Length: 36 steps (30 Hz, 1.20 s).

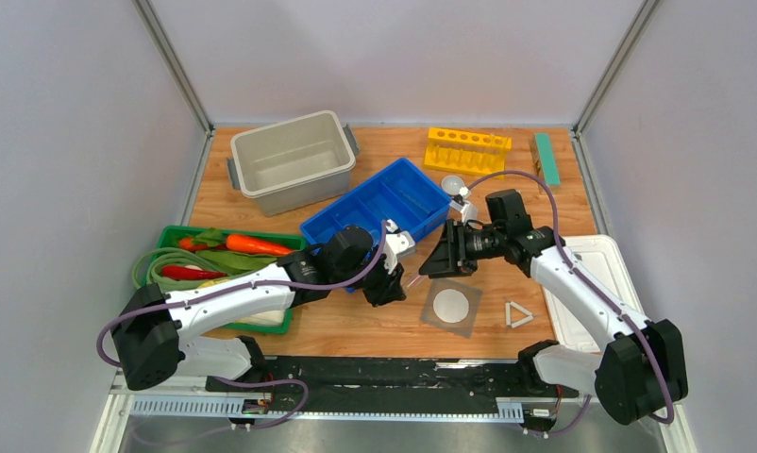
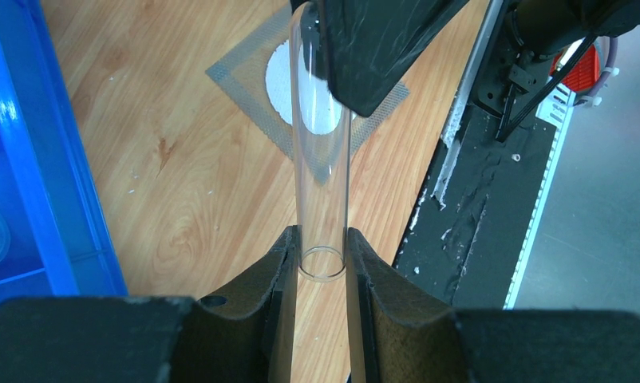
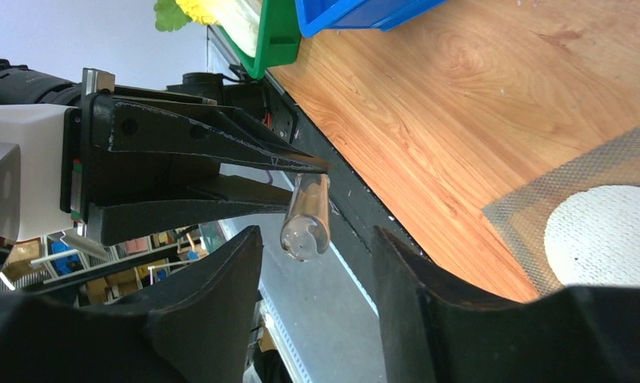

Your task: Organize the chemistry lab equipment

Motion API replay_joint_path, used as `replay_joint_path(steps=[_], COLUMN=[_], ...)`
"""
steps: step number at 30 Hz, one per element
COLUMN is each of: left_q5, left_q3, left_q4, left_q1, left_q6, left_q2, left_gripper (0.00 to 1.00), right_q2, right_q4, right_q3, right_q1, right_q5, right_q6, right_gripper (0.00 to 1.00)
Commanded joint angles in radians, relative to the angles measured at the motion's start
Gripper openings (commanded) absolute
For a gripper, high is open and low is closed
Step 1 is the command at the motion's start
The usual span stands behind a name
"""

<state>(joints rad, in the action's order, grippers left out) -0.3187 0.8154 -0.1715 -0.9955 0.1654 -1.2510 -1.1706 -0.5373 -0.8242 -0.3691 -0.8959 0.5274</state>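
Note:
My left gripper is shut on a clear glass tube, held near its open end; the tube points away toward the right arm. The tube's rounded end hangs between the fingertips of my right gripper, which stands open and touches nothing. From above, both grippers meet over the wood beside the blue bin. A grey square mesh with a white disc lies flat just below them, with a white triangle to its right. A clear round dish sits near the yellow rack.
A blue bin sits at the centre and a grey tub behind it. A green tray of vegetables is at the left. A yellow tube rack and a green block are at the back, a white lid at the right.

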Motion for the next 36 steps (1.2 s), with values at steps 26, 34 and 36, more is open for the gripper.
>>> replay_joint_path(steps=[26, 34, 36], left_q5=[0.027, 0.105, 0.180], left_q3=[0.017, 0.100, 0.142], left_q4=[0.032, -0.121, -0.202], left_q1=[-0.006, -0.005, -0.006], left_q6=[-0.015, -0.064, -0.086], left_q2=[0.021, 0.119, 0.148], left_gripper=[0.60, 0.76, 0.77], right_q2=[0.017, -0.009, -0.024], right_q4=[0.103, -0.064, -0.087], right_q3=[-0.047, -0.274, -0.341], right_q1=[-0.016, 0.012, 0.016], right_q5=[0.135, 0.440, 0.515], right_q6=[0.060, -0.046, -0.070], right_gripper=[0.22, 0.24, 0.25])
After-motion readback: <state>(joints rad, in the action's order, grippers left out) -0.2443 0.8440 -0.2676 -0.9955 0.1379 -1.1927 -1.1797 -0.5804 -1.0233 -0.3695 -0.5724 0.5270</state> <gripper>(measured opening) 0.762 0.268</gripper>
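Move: The test tube is already in the left hand's grip, its free end reaching between the right hand's open fingers. Its middle lies about 4 cm right of the left hand and 2 cm ahead, and some 3 cm left of the right hand and 1 cm back, near both in height. Counted from the right hand, the wire gauze lies 6 cm to the right, about level and 17 cm below; the blue box's middle is 16 cm ahead, 10 cm left, 14 cm down. The right fingers close on the tube's free end and pinch it while the left hand holds it still; the left fingers then open wide, let go and back off about 1.5 cm left, rising slightly. After easing barely 1 cm forward while closing, the right hand carries the tube some 5 cm farther forward and 3 cm up, away from the left hand, turning clockwise with its fingertips dipping, roughly 20 degrees in all. ##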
